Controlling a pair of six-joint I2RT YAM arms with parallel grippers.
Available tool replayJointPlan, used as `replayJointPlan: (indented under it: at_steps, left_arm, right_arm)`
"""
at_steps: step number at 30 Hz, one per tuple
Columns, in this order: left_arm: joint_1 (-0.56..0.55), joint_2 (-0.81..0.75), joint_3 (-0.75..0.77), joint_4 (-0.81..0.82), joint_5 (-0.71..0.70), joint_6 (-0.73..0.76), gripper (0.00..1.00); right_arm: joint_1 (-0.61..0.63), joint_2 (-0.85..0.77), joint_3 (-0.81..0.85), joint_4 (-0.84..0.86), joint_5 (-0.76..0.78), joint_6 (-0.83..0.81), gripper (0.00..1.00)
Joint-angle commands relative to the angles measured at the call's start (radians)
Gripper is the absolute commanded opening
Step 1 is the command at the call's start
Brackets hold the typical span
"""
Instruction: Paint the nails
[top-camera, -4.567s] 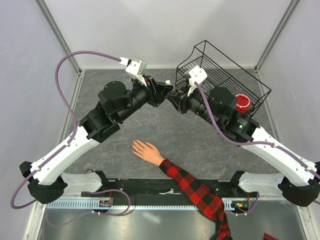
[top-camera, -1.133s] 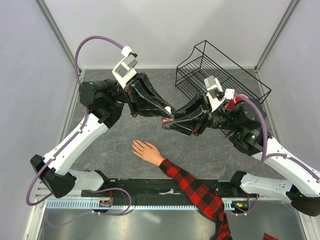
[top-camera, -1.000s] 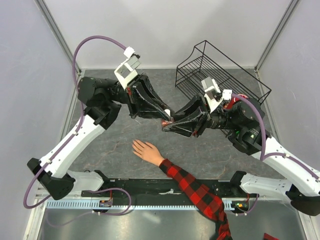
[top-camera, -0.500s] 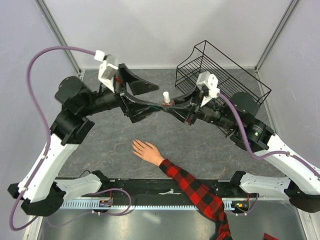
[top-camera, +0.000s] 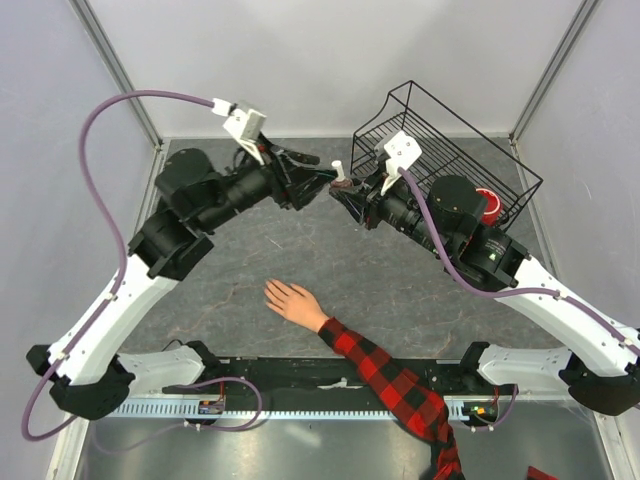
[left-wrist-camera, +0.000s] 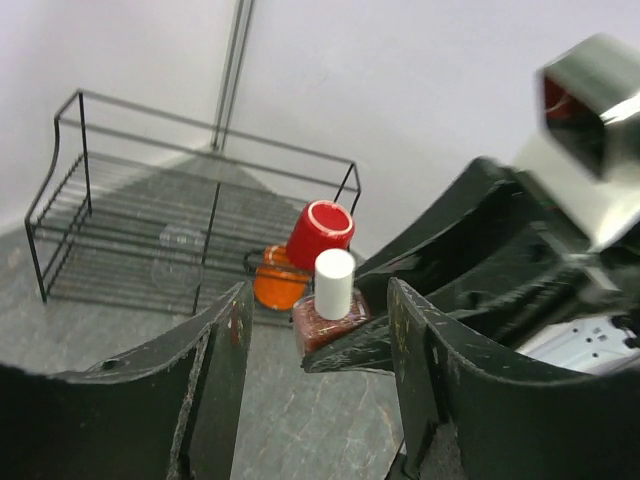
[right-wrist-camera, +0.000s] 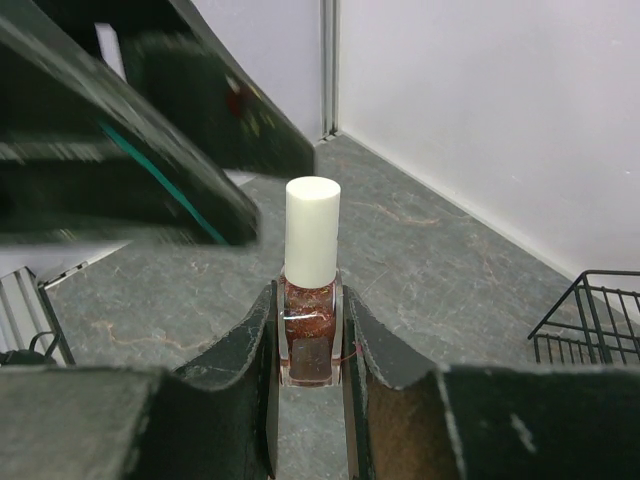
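A small dark red bottle (right-wrist-camera: 308, 335) with a white cap (right-wrist-camera: 312, 232) stands upright in my right gripper (right-wrist-camera: 308, 300), which is shut on its glass body. In the top view that bottle (top-camera: 339, 176) is held high over the far middle of the table. My left gripper (left-wrist-camera: 320, 300) faces it, open, one finger on either side of the cap (left-wrist-camera: 334, 283) and clear of it. The pale hand (top-camera: 291, 300) in a red-and-black plaid sleeve (top-camera: 385, 375) lies flat near the front, fingers close together. Its nails (top-camera: 268, 289) are too small to make out.
A black wire basket (top-camera: 450, 150) sits at the back right, tilted, with a red cup (top-camera: 485, 205) in it. The left wrist view shows that red cup (left-wrist-camera: 320, 230) and an orange object (left-wrist-camera: 278, 285) in the basket (left-wrist-camera: 120, 200). Grey walls close in the table.
My right gripper still holds the bottle, about where it was at first. My left gripper let go of the cap, spread wide, then narrowed partway. The cap stays on the bottle.
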Motion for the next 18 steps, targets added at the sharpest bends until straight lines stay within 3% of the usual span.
replayJointPlan:
  at_steps: [1,5,13,16,17,18]
  left_arm:
    - [-0.05,0.033,0.025,0.002,-0.117,0.035,0.63]
    - [-0.068,0.064,0.036,0.003,-0.124,0.032,0.62]
    - [-0.077,0.076,0.028,0.008,-0.115,0.036,0.47]
    - [-0.077,0.084,0.035,0.011,-0.074,0.034,0.37]
    - [-0.077,0.087,0.036,0.011,-0.039,0.039,0.25]
    - [-0.077,0.088,0.039,0.014,-0.014,0.043,0.2]
  right_arm:
    - [0.002,-0.011,0.045,0.045,0.025,-0.012,0.0]
    - [0.002,-0.014,0.039,0.046,0.017,-0.004,0.0]
    - [0.003,-0.026,0.032,0.048,0.003,0.003,0.0]
    - [0.003,-0.028,0.03,0.049,-0.01,0.011,0.0]
    - [0.003,-0.029,0.03,0.048,-0.018,0.011,0.0]
    - [0.003,-0.032,0.03,0.046,-0.026,0.013,0.0]
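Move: The white cap of the nail polish bottle is very near my open left fingers: about 4 cm to the right, 1 cm ahead and 2 cm below the left hand. The brown glass of the bottle stands right under the cap, about 1 cm ahead, 4 cm right and 6 cm below, and is already pinched between my right fingers. From the right hand the cap is straight above, about 4 cm up. I bring my left hand right and down, about 3 cm each way, edging slightly forward so its fingertips straddle the lower part of the white cap. Once there it nearly stops, and I narrow the fingers from over half open to about a third, around the cap. My right hand stays put and keeps its pinch on the glass. ##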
